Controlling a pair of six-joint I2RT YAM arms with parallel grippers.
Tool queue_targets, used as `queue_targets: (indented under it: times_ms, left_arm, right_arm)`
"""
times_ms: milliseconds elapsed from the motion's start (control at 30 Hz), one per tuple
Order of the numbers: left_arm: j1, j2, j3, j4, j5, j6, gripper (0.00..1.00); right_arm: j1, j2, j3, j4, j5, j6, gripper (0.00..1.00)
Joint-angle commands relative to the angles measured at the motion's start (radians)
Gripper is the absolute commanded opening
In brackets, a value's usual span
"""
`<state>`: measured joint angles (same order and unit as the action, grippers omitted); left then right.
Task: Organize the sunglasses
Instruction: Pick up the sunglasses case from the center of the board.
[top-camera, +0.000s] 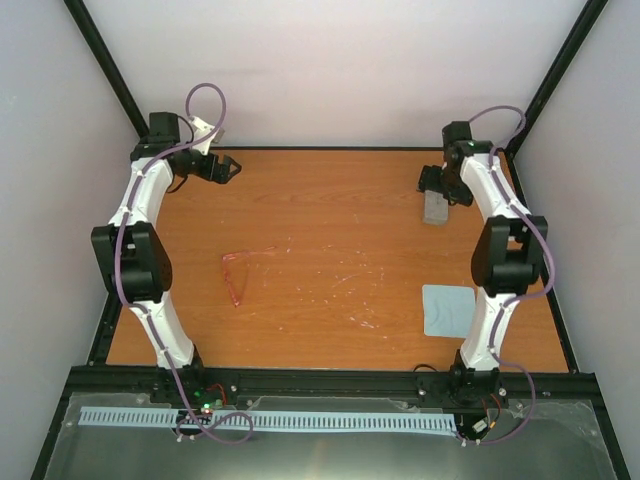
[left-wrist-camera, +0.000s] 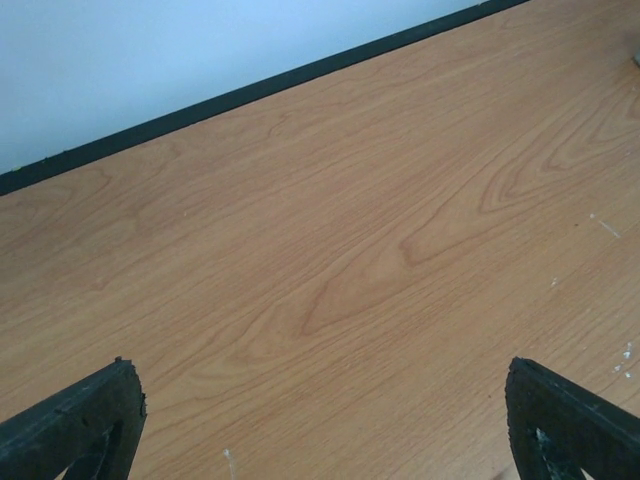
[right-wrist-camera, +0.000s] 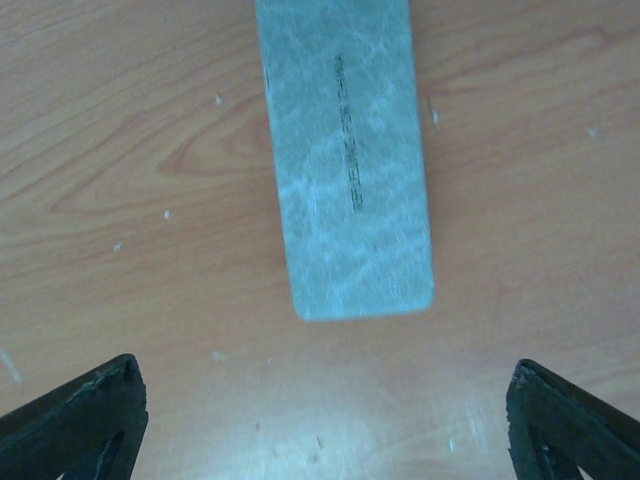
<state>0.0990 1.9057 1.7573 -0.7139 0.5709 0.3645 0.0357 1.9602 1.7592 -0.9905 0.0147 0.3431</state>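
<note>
The sunglasses (top-camera: 240, 272), thin and red-pink with their arms spread, lie on the wooden table left of centre. My left gripper (top-camera: 226, 171) hangs open at the far left corner, well behind them. In the left wrist view its fingertips (left-wrist-camera: 75, 420) frame bare wood only. My right gripper (top-camera: 434, 186) stands open at the far right, just above the grey case (top-camera: 436, 208). The closed case (right-wrist-camera: 345, 160) lies flat ahead of the right fingertips (right-wrist-camera: 80, 420), untouched.
A light blue square cloth (top-camera: 447, 310) lies flat near the right arm's base. A black frame rail (top-camera: 330, 148) bounds the table's far edge, with white walls behind and at both sides. Small white specks dot the wood near the centre.
</note>
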Motion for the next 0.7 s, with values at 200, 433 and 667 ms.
queue_targets:
  times_ms: [200, 433, 667]
  left_arm:
    - [0.002, 0.024, 0.037, -0.013, -0.029, -0.006, 0.98]
    - [0.002, 0.023, 0.031, -0.006, -0.021, -0.033, 0.98]
    - [0.002, 0.019, 0.008, -0.004, -0.001, -0.056, 0.96]
  right_arm:
    - [0.010, 0.360, 0.446, -0.229, 0.130, -0.053, 0.98]
    - [0.009, 0.445, 0.500, -0.242, 0.113, -0.049, 0.93]
    - [0.006, 0.464, 0.484, -0.233, 0.077, -0.047, 0.91]
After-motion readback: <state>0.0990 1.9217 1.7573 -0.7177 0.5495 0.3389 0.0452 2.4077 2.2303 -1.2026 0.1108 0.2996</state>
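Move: Straight ahead of the right hand lies the sunglasses case, lengthwise away from the base, its middle some 9 cm farther out and 12 cm below; its near end is almost under the fingers. The blue cloth lies about 27 cm back and 3 cm left of this hand, the red sunglasses roughly 16 cm back and 56 cm left, both on the table. From the left hand, the case is about 4 cm ahead, 63 cm right and 20 cm lower. Sinking about 7 cm and reaching some 5 cm forward, the right hand comes down over the near half of the case; the forward reach is done early, after which it drops almost straight and slows. The wrist tilts about 10 degrees so the fingers point more steeply down, staying wide open on either side of the case and still slightly above it. ##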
